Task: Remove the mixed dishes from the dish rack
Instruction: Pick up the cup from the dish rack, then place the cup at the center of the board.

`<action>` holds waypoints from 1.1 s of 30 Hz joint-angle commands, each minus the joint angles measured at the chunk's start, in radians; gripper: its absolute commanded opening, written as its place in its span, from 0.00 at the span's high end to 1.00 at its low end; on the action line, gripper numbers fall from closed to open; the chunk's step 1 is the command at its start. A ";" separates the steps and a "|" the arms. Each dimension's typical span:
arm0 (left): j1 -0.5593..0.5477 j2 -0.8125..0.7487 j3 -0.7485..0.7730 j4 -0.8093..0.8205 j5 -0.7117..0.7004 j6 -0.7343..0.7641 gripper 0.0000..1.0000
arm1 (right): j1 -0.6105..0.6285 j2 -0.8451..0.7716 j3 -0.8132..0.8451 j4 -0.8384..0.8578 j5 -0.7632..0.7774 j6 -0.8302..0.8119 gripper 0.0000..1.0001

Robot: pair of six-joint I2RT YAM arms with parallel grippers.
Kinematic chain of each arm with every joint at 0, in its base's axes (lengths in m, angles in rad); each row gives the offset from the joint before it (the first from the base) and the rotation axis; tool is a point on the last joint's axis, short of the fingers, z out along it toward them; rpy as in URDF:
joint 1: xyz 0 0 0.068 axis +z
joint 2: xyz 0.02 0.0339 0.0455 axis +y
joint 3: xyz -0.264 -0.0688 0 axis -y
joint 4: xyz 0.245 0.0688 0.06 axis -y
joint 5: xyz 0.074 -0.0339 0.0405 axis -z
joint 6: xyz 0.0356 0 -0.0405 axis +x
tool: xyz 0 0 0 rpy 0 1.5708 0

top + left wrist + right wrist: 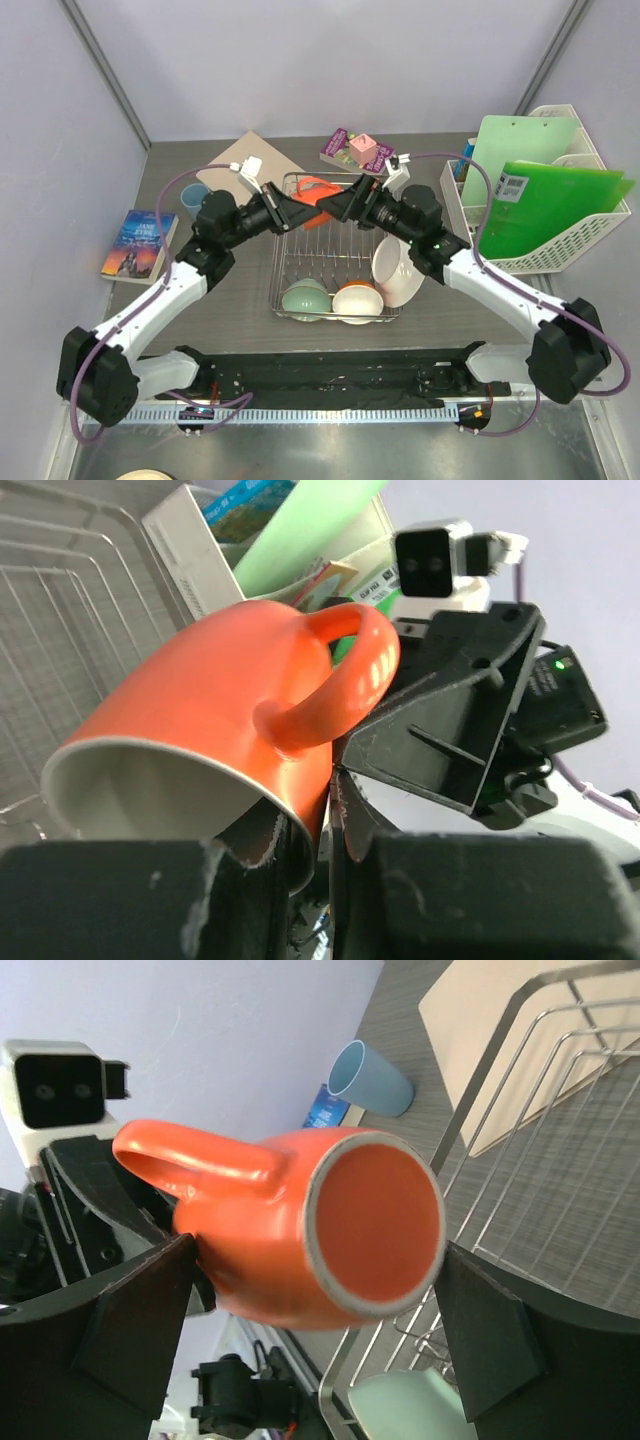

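An orange-red mug (315, 190) hangs on its side above the far end of the silver wire dish rack (277, 285). My left gripper (310, 810) is shut on the mug (220, 710) at its rim, one finger inside and one outside. The right gripper (318, 1250) stands open with a finger on each side of the mug (290, 1230), neither touching it. In the rack's near end sit a pale green bowl (305, 298) and a cream bowl with an orange outside (357, 298). A white bowl (398, 270) leans at the rack's right side. The light-blue cup (193, 197) stands on the table to the left.
A white plastic basket (560, 255) holding green folders stands at the right. A book (138, 243) lies at the left edge, a beige board (250, 165) behind the rack on the left, and a purple book with a pink cube on it (358, 150) at the back.
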 commanded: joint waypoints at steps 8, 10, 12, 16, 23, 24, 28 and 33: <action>0.056 -0.132 0.054 -0.297 -0.191 0.168 1.00 | -0.011 -0.151 0.119 -0.199 0.263 -0.285 0.00; 0.061 -0.139 0.085 -0.327 -0.211 0.185 1.00 | -0.010 -0.163 0.115 -0.223 0.310 -0.294 0.00; 0.078 -0.139 0.135 -0.438 -0.259 0.249 1.00 | -0.011 -0.172 0.118 -0.251 0.336 -0.306 0.00; 0.115 -0.081 0.354 -0.622 -0.351 0.364 1.00 | -0.011 -0.198 0.119 -0.335 0.410 -0.326 0.00; 0.220 0.181 0.698 -0.950 -0.562 0.434 1.00 | -0.010 -0.246 0.043 -0.363 0.442 -0.317 0.00; 0.246 0.242 0.731 -0.968 -0.573 0.432 1.00 | -0.011 -0.249 0.031 -0.358 0.444 -0.311 0.00; 0.266 0.405 0.820 -1.015 -0.640 0.453 1.00 | -0.010 -0.256 -0.019 -0.347 0.433 -0.279 0.00; 0.268 0.572 0.947 -1.035 -0.679 0.478 1.00 | -0.010 -0.267 -0.049 -0.350 0.438 -0.283 0.00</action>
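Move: The left hand holds the orange cup by its rim over the dish rack, whose middle is about 9 cm ahead and 4 cm right, well below. The blue cup stands some 25 cm ahead, 32 cm left and 25 cm lower; the tan board is about 37 cm ahead, 18 cm left. From the right hand, the orange cup is about 1 cm ahead and 3 cm left, the white plate 3 cm back, 15 cm right and 20 cm down. Still pinching the orange cup's rim, the left hand carries it out of the right hand's open fingers, left and forward about 25 cm in all towards the blue cup; it dips, arcs up, then sinks, swinging some 40 degrees counter-clockwise and rolling its left side up. The right hand, fingers staying wide open, backs off about 10 cm right, rising before it sinks towards the white plate. ##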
